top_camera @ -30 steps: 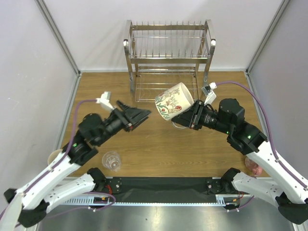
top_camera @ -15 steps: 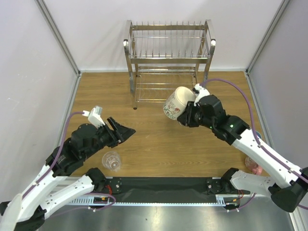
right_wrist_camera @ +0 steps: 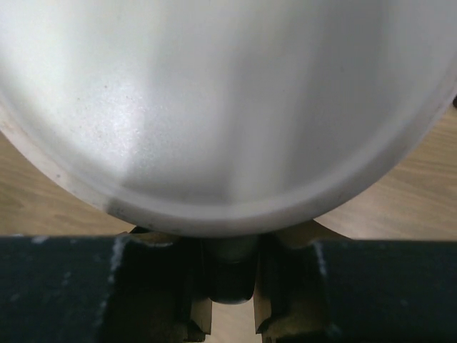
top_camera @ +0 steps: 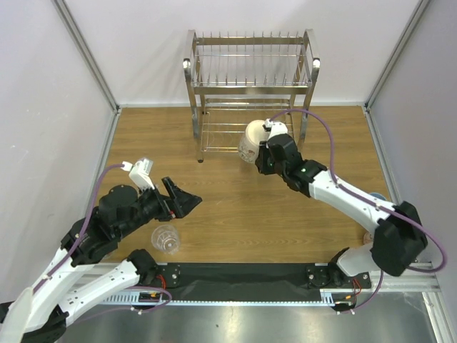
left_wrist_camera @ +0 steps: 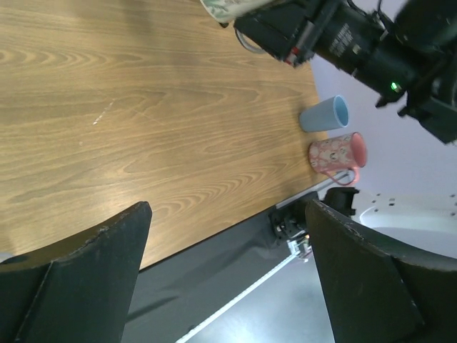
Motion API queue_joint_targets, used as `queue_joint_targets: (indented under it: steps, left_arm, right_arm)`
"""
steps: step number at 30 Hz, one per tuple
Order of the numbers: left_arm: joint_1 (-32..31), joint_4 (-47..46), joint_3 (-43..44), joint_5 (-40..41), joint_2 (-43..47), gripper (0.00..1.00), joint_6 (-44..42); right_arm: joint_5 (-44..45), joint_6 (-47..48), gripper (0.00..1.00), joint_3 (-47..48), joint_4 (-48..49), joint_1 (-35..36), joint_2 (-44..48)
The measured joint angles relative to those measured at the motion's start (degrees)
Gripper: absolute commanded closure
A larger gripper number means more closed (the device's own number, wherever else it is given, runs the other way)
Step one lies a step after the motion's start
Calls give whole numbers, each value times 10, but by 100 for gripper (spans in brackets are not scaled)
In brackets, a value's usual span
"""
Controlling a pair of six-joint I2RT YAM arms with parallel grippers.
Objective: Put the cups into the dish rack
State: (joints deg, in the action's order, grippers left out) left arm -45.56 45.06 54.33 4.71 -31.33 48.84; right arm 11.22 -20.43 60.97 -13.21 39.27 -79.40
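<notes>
My right gripper (top_camera: 266, 154) is shut on the handle of a cream mug (top_camera: 254, 140) with a printed pattern, held just in front of the lower tier of the steel dish rack (top_camera: 250, 77). In the right wrist view the mug's pale body (right_wrist_camera: 228, 107) fills the frame above that gripper (right_wrist_camera: 230, 286), whose jaws clamp the handle. My left gripper (top_camera: 184, 200) hangs open and empty over the near left of the table. A clear glass tumbler (top_camera: 166, 238) stands below it. The left wrist view shows a light blue cup (left_wrist_camera: 325, 114) and a pink mug (left_wrist_camera: 337, 152) standing upright.
The rack stands against the back wall, with upright prongs along its upper tier. Grey side walls close in the wooden table (top_camera: 228, 207). The black arm mount (top_camera: 243, 274) runs along the near edge. The right forearm (top_camera: 343, 196) stretches across the right side.
The right arm has lowered the cream mug toward the rack's lower tier. The left arm drew back to the near left and its jaws opened wider.
</notes>
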Motion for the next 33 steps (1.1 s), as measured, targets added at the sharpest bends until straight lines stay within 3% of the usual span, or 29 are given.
queue_joint_targets:
  steps: [17,33]
  left_arm:
    - [0,55,5,6,2,5,-45]
    - [0,143,82,28,-2,5,-84]
  right_arm:
    - [30,62,100,10,91,-59,-135]
    - [81,72,100,101,118,-73,-230]
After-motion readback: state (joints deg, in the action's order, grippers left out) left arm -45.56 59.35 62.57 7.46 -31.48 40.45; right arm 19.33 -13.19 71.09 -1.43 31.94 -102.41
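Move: The right hand holds the mug upside down by its handle, the body some 6 cm ahead and 3 cm to the left. The rack's lower shelf is centred about 17 cm ahead, 4 cm left and 14 cm below this hand; the rack's right front foot is 5 cm ahead, 11 cm right, 18 cm down. From the empty left hand, the clear glass lies about 11 cm left, 4 cm back and 23 cm below. Still pinching the mug's handle, the right hand carries it about 12 cm forward into the rack's front opening, sinking some 6 cm over the first half, then running nearly level above the lower shelf. It drifts slightly right and turns about 10 degrees clockwise, its left side dipping. The left hand, wide open, eases some 4 cm left and slightly back towards the clear glass, rolling its left side up. ##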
